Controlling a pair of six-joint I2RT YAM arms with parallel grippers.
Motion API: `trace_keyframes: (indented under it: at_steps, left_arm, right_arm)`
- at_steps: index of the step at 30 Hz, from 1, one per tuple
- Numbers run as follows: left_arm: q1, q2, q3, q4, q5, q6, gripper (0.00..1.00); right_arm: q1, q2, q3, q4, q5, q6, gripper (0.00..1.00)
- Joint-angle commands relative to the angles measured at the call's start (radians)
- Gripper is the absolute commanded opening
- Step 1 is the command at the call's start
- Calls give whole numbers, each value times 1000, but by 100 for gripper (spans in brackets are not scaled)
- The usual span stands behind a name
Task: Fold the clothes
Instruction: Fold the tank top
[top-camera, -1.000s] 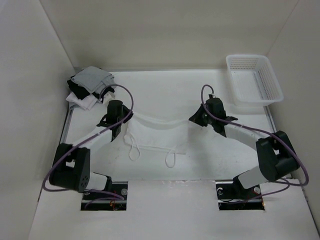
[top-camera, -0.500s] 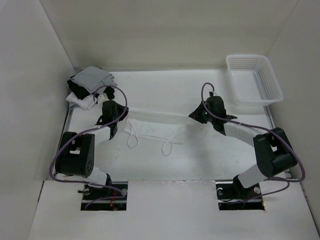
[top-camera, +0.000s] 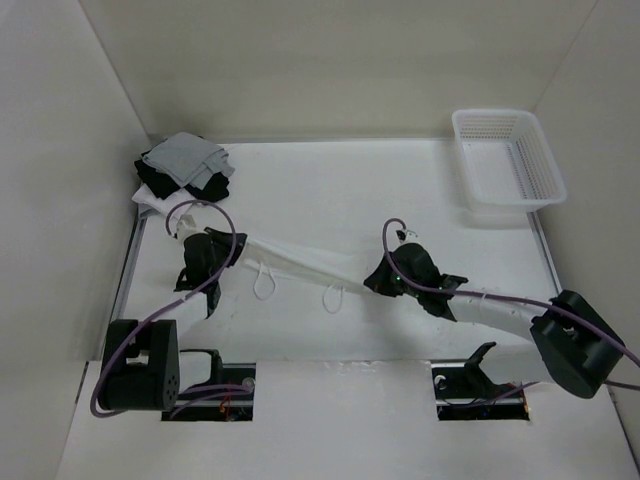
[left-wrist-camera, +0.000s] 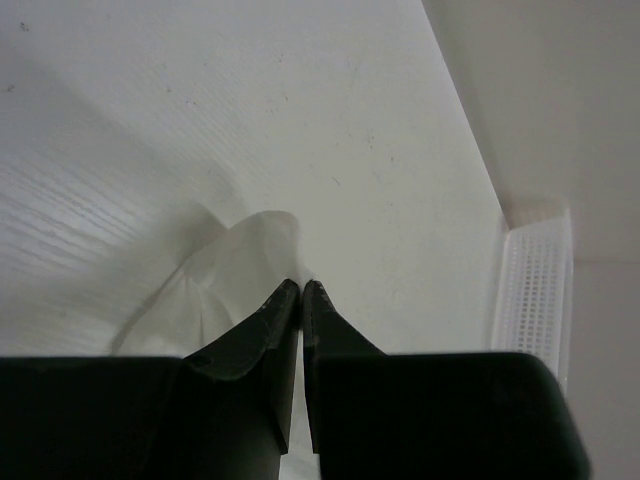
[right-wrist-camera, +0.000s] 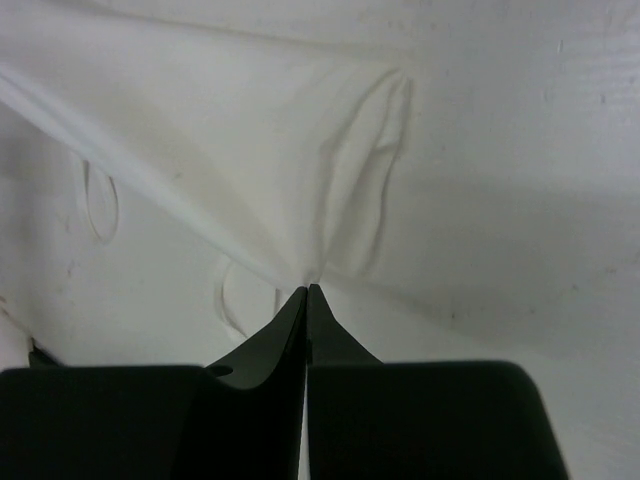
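Note:
The clothes (top-camera: 300, 260), one plain white thin garment, hang stretched in a narrow band between my two grippers above the white table. Two thin string loops (top-camera: 265, 283) dangle from its lower edge. My left gripper (top-camera: 205, 252) is shut on the garment's left end, and white cloth (left-wrist-camera: 230, 270) bunches at its tips (left-wrist-camera: 301, 287). At the right end my right gripper (top-camera: 385, 277) is pinched shut on a gathered fold (right-wrist-camera: 345, 215), with creases fanning out from the tips (right-wrist-camera: 308, 289).
A stack of grey, black and white garments (top-camera: 183, 172) lies at the back left corner. A white plastic mesh basket (top-camera: 507, 158) stands at the back right; its wall (left-wrist-camera: 530, 290) shows in the left wrist view. White walls enclose the table (top-camera: 330, 180).
Both grippers have drawn toward the near edge with the garment. The right one has also come leftward and lower. The cloth has pulled from a sagging sheet into a taut narrow band.

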Motion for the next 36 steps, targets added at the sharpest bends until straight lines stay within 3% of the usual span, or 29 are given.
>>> trace_keyframes:
  at_steps: [1,9,14,17,20,24,27,31,36]
  left_arm:
    - [20,-71,-47,32,34,-12,4]
    - [52,-235,-164,-86,40,9,5]
    - [102,-333,-227,-177,27,34,14]
    - [146,-379,-239,-209,40,35,23]
    - [163,-452,-222,-258,56,38,25]
    - [48,-486,-152,-295,21,52,22]
    - [-138,-471,-84,-287,-82,80,22]
    - [-377,-344,-4,-240,-254,149,24]
    - [-349,-129,8,-65,-264,167,26]
  right_arm:
    - [49,-36,-24,21,79,53,3]
    - [95,4,-53,16,115,89,3]
    - [95,24,-54,12,107,90,7]
    - [95,30,-48,-7,102,87,17]
    - [95,-20,-51,-25,105,78,34]
    - [86,-100,-37,-59,107,56,40]
    - [78,-115,-16,-50,102,32,42]
    - [43,-42,15,-5,102,12,52]
    - [-8,84,19,99,38,20,53]
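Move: Both hands hold the raised edge of the tank top by its ends, just over the table. The left strap lies about 8 cm back and 5 cm right of the left hand, some 6 cm lower; the folded stack is 22 cm ahead of that hand and 16 cm left. From the right hand, the right strap is roughly 9 cm left, 3 cm back and 4 cm down, and the garment's far right corner some 9 cm ahead. Still pinching the edge's two ends, the hands draw them back and down, the left about 7 cm back, the right only some 3 cm, and both open to let the cloth go. Both lift clear; the left then sweeps about 12 cm right over the tank top, turning some 20 degrees clockwise, while the right eases forward and both start down again, fingers open. ##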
